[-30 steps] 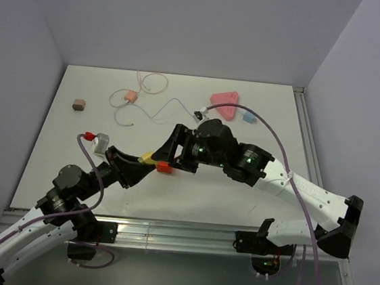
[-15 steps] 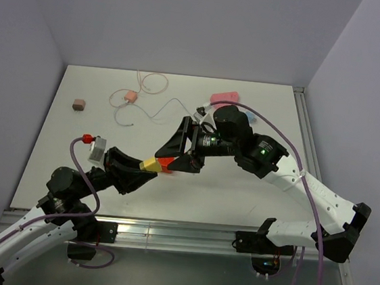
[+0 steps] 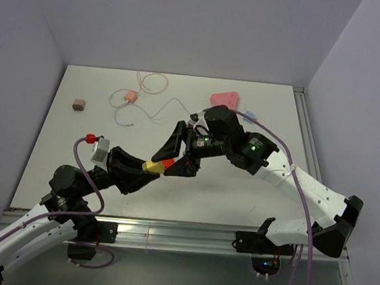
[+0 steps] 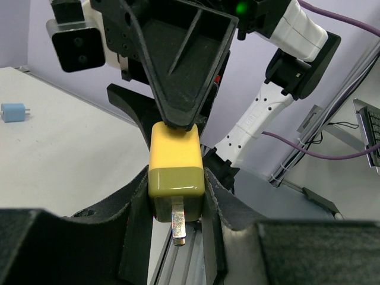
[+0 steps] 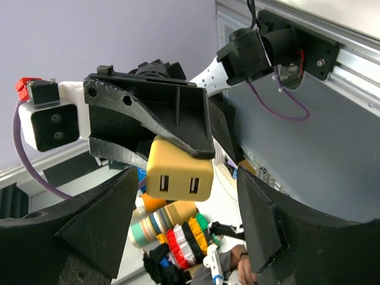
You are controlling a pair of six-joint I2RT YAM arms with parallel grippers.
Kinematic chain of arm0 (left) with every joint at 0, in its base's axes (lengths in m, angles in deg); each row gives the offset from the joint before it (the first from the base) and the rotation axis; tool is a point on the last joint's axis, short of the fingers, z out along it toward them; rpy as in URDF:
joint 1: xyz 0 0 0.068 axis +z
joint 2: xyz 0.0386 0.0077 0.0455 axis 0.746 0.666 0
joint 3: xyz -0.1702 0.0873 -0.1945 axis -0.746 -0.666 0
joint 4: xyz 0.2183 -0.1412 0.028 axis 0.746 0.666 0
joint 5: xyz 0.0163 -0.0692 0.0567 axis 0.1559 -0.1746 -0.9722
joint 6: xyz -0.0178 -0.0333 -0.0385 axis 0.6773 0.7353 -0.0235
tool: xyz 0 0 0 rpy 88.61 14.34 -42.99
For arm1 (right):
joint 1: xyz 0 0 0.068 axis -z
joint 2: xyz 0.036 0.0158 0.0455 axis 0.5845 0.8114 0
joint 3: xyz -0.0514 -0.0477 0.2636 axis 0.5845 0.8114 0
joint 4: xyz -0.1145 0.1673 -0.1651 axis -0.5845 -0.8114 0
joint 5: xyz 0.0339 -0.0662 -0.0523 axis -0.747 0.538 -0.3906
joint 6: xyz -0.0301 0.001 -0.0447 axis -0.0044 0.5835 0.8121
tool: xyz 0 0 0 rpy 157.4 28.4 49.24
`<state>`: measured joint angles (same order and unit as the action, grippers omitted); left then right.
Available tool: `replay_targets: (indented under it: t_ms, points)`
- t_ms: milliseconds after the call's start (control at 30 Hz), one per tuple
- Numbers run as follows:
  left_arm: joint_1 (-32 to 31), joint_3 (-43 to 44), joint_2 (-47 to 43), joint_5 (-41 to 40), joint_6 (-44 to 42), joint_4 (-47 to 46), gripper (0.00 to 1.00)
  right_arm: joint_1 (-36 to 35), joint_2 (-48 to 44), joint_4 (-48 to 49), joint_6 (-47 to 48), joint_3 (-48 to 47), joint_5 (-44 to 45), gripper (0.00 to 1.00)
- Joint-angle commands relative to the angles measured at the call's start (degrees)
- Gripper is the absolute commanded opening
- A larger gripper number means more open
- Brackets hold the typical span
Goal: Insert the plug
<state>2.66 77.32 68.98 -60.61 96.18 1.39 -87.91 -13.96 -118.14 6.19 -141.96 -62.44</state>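
Observation:
The light-blue plug (image 3: 250, 115) lies on the table at the back right, next to the pink triangular socket strip (image 3: 223, 98), which the right arm half hides. It also shows far left in the left wrist view (image 4: 13, 111). Neither gripper touches it. My left gripper (image 3: 148, 167) (image 4: 176, 178) is shut on a yellow charger block (image 4: 176, 163), its metal prong pointing back at the wrist. My right gripper (image 3: 172, 160) (image 5: 187, 172) stands open, its fingers (image 5: 107, 219) either side of the block's two-slot end (image 5: 179, 169) without touching. An orange-red piece (image 3: 167, 162) shows beside the block.
At the back left of the white table (image 3: 74, 144) lie a small pink connector (image 3: 131, 96) with a looped thin wire and a brown block (image 3: 79, 104). A thin white cable (image 3: 159, 112) runs toward the right arm. A metal rail (image 3: 167, 234) lines the near edge.
The right wrist swung back toward the left gripper and its fingers drew somewhat closer together. The left gripper, still holding the yellow block, shifted a little right and toward the near edge.

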Motion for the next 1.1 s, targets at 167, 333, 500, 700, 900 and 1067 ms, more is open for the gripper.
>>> replay_targets:
  t_ms: [167,333,500,700,900,1067]
  points:
    - [0.06,0.72,0.89,2.29,-1.13,-4.9,0.0,-0.94,0.27,2.56,-2.17,-0.57,-3.53,0.7]
    - [0.06,1.25,1.6,2.38,-1.74,-4.64,0.0,-1.82,0.88,4.23,-3.14,-0.3,-4.5,0.68]
    - [0.06,0.9,1.86,3.08,-1.3,-5.61,0.0,-2.26,2.2,3.88,-2.62,-1.27,-5.03,0.66]
    - [-0.12,0.99,1.77,3.52,-1.13,-5.7,0.0,-2.26,2.38,5.46,-3.14,-0.04,-5.82,0.51]
    - [-0.12,2.21,2.21,-1.36,0.01,-2.29,0.21,-2.09,2.29,4.34,0.01,-1.69,-4.07,0.0]
    - [-0.12,3.45,-1.63,-16.41,2.82,11.7,1.0,1.5,6.49,-13.83,17.27,-10.04,7.07,0.0]
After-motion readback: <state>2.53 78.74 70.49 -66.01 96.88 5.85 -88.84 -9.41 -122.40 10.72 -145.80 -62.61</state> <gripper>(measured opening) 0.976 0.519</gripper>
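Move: The yellow plug is already held in the left fingertips, its middle some 2 cm to the right of that hand, 1 cm ahead and 1 cm up. From the right hand, open and reaching leftward, the plug lies about 2 cm to the left and 1 cm back, almost level. The red block stands on the table roughly 17 cm ahead of the right hand, 2 cm to its left and some 30 cm below. Left and slightly back, the right hand eases about 2 cm onto the plug while the left holds it almost still. The right fingers then close on the plug's body and grip it. Next the left fingers open wide and let go, and both hands shift forward 1 to 2 cm and about 1 cm down. ##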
